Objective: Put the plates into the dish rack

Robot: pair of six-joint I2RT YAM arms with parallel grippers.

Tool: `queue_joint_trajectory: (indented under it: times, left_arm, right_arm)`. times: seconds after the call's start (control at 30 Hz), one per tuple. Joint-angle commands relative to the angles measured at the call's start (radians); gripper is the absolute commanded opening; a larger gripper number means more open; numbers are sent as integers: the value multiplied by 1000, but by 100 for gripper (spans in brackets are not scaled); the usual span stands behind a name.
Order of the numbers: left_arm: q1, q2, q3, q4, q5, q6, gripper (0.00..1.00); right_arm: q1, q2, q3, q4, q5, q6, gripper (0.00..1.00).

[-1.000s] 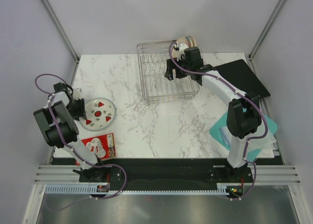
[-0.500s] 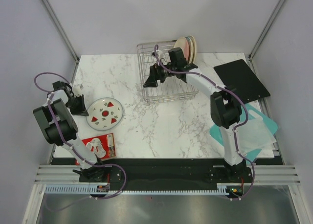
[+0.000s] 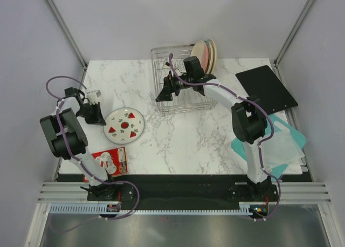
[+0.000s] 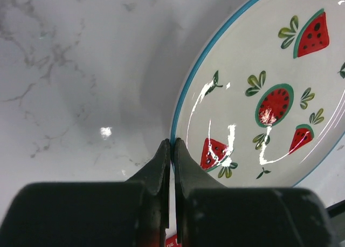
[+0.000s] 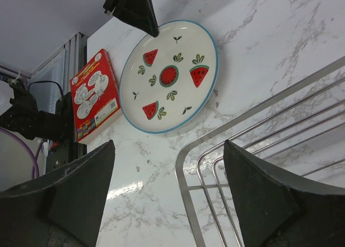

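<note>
A small white plate (image 3: 125, 127) with red watermelon marks and a blue rim lies on the marble at the left. My left gripper (image 3: 102, 118) is shut on its left rim; the left wrist view shows the two jaws (image 4: 172, 145) pinching the blue edge of the plate (image 4: 269, 104). The silver wire dish rack (image 3: 183, 98) stands at the back centre, with several plates (image 3: 206, 52) upright at its back right corner. My right gripper (image 3: 163, 91) hangs open over the rack's front left corner (image 5: 186, 166), nothing between its fingers (image 5: 168, 150); its view also takes in the watermelon plate (image 5: 170, 77).
A red-and-white printed packet (image 3: 110, 160) lies near the front left edge. A flat black board (image 3: 267, 85) sits at the back right. A teal board with clear plastic sheets (image 3: 275, 144) is at the right edge. Purple cables loop off both arms.
My left gripper has shut on the plate's rim and slid the plate to the right. The right arm has swung from the rack's back right corner to its front left.
</note>
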Motion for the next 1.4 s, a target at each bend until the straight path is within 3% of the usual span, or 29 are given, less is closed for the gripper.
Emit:
queue_joint_trajectory:
  times: [0.0,0.37,0.53,0.73,0.97,1.2,1.37]
  left_arm:
    - [-70,-15,36,-40,83,77,2]
    - [-253,-15,45,-91,160,-17,2]
    - [-339,-23,16,-118,166,-34,2]
    - [-420,-15,-33,-146,192,-109,2]
    - [-460,34,-61,-164,249,-178,2]
    - [-465,62,-74,-163,312,-221,2]
    - [-468,59,-107,-157,330,-233,2]
  right_arm:
    - [8,-119,-67,-34,31,-37,89]
    - [13,-478,-474,-103,241,1,89]
    - [-9,-624,-705,-97,330,165,90]
    - [-27,-710,-1023,171,339,463,91]
    - [-26,-606,-1275,591,397,788,91]
    - [15,-402,-1244,733,431,903,89]
    - [121,-287,-1191,762,338,962,85]
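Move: Against the left hand's shut fingertips sits the plate's rim, the plate's middle some 10 cm to the right and 2 cm back; the red box lies about 20 cm back and 3 cm right of this hand. From the right hand, hovering open by the rack's near-left corner, the plate's middle is roughly 21 cm left, 10 cm back and 15 cm below, and the rack's middle about 12 cm ahead, 11 cm right and 10 cm below. Pushing along the plate's left rim with shut fingertips, the left hand goes about 20 cm right, then also draws back some 7 cm as it turns clockwise. The right hand backs off the rack corner and rightward, drops about 13 cm in front of it while tipping fingers-down and turning clockwise, then comes back left some 6 cm, still wide open, to straddle the plate's right rim. ##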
